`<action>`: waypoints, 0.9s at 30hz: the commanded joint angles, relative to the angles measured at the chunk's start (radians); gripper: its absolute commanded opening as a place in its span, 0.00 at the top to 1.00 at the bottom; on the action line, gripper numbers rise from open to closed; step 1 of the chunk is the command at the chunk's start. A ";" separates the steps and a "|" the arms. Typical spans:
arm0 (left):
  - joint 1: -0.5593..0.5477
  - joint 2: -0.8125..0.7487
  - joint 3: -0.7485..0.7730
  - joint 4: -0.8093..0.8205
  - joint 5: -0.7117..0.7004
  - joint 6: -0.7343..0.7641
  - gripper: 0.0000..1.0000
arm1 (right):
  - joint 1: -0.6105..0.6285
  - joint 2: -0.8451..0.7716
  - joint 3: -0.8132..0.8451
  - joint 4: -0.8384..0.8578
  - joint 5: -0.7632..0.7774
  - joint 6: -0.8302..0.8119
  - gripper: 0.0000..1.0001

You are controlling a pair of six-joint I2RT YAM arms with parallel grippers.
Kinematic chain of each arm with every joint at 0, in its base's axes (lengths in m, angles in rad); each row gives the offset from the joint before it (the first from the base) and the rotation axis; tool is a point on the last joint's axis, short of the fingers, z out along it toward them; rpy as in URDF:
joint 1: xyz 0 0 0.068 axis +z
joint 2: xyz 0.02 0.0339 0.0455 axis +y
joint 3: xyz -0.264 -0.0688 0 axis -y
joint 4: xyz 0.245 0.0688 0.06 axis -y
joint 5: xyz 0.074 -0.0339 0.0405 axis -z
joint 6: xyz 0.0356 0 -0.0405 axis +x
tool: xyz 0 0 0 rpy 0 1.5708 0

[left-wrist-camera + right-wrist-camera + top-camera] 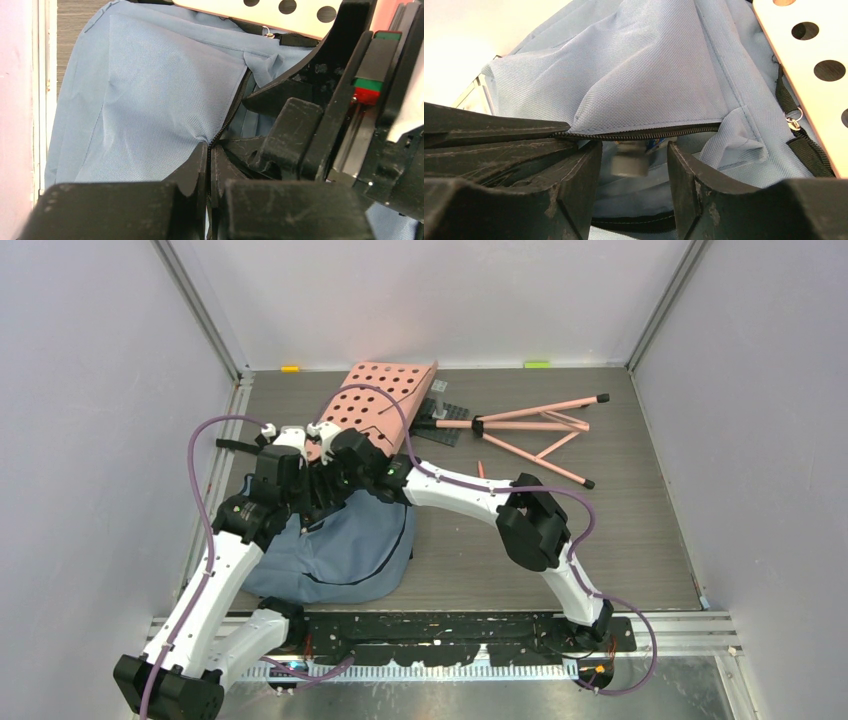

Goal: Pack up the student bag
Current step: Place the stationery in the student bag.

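The student bag (340,550), soft blue-grey fabric with black zipper trim, lies at the near left of the table. My left gripper (209,150) is shut on the bag's zipper edge (235,107) and holds the mouth up. My right gripper (634,155) is open at the mouth, just under the zipper line (639,134). A small grey cylindrical object (630,162), blurred, sits between its fingers inside the bag and touches neither. In the top view both grippers (285,455) (345,455) meet over the bag's far edge.
A pink perforated board (375,405) leans just behind the bag, close to both grippers. A pink folding stand (540,430) with black tips lies at the back right. Next to it is a dark grey plate (447,425). Walls close the table on three sides.
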 commanded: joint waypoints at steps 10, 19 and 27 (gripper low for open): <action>-0.004 -0.038 0.011 0.104 0.009 -0.009 1.00 | 0.034 -0.199 -0.163 0.057 0.078 -0.052 0.43; -0.003 -0.036 0.013 0.103 0.015 -0.008 1.00 | 0.001 -0.621 -0.556 -0.093 0.300 -0.008 0.43; -0.003 -0.036 0.011 0.104 0.025 -0.009 1.00 | -0.259 -0.904 -0.890 -0.206 0.343 0.163 0.43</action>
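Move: The next likely target, the lengthwise orange pencil, lies about 35 cm to the right hand's right, roughly level with it fore-and-aft and 15 cm below. The second orange pencil is some 43 cm to the right and 5 cm back; the pink board's middle is about 17 cm ahead and 10 cm right. The just-freed bottle sits in the bag mouth, 3 cm left, 1 cm back and slightly below. For the left hand, the lengthwise pencil is about 38 cm right, level fore-and-aft. The left fingers keep their pinch on the bag's zip edge, holding the mouth open, while the right hand, fingers already open, leaves the bottle. It dips about 2 cm and eases back, then climbs out of the bag mouth and sweeps right nearly 25 cm towards the orange pencils, turning some 25 degrees clockwise and coming forward again, already sinking a little at the end. ##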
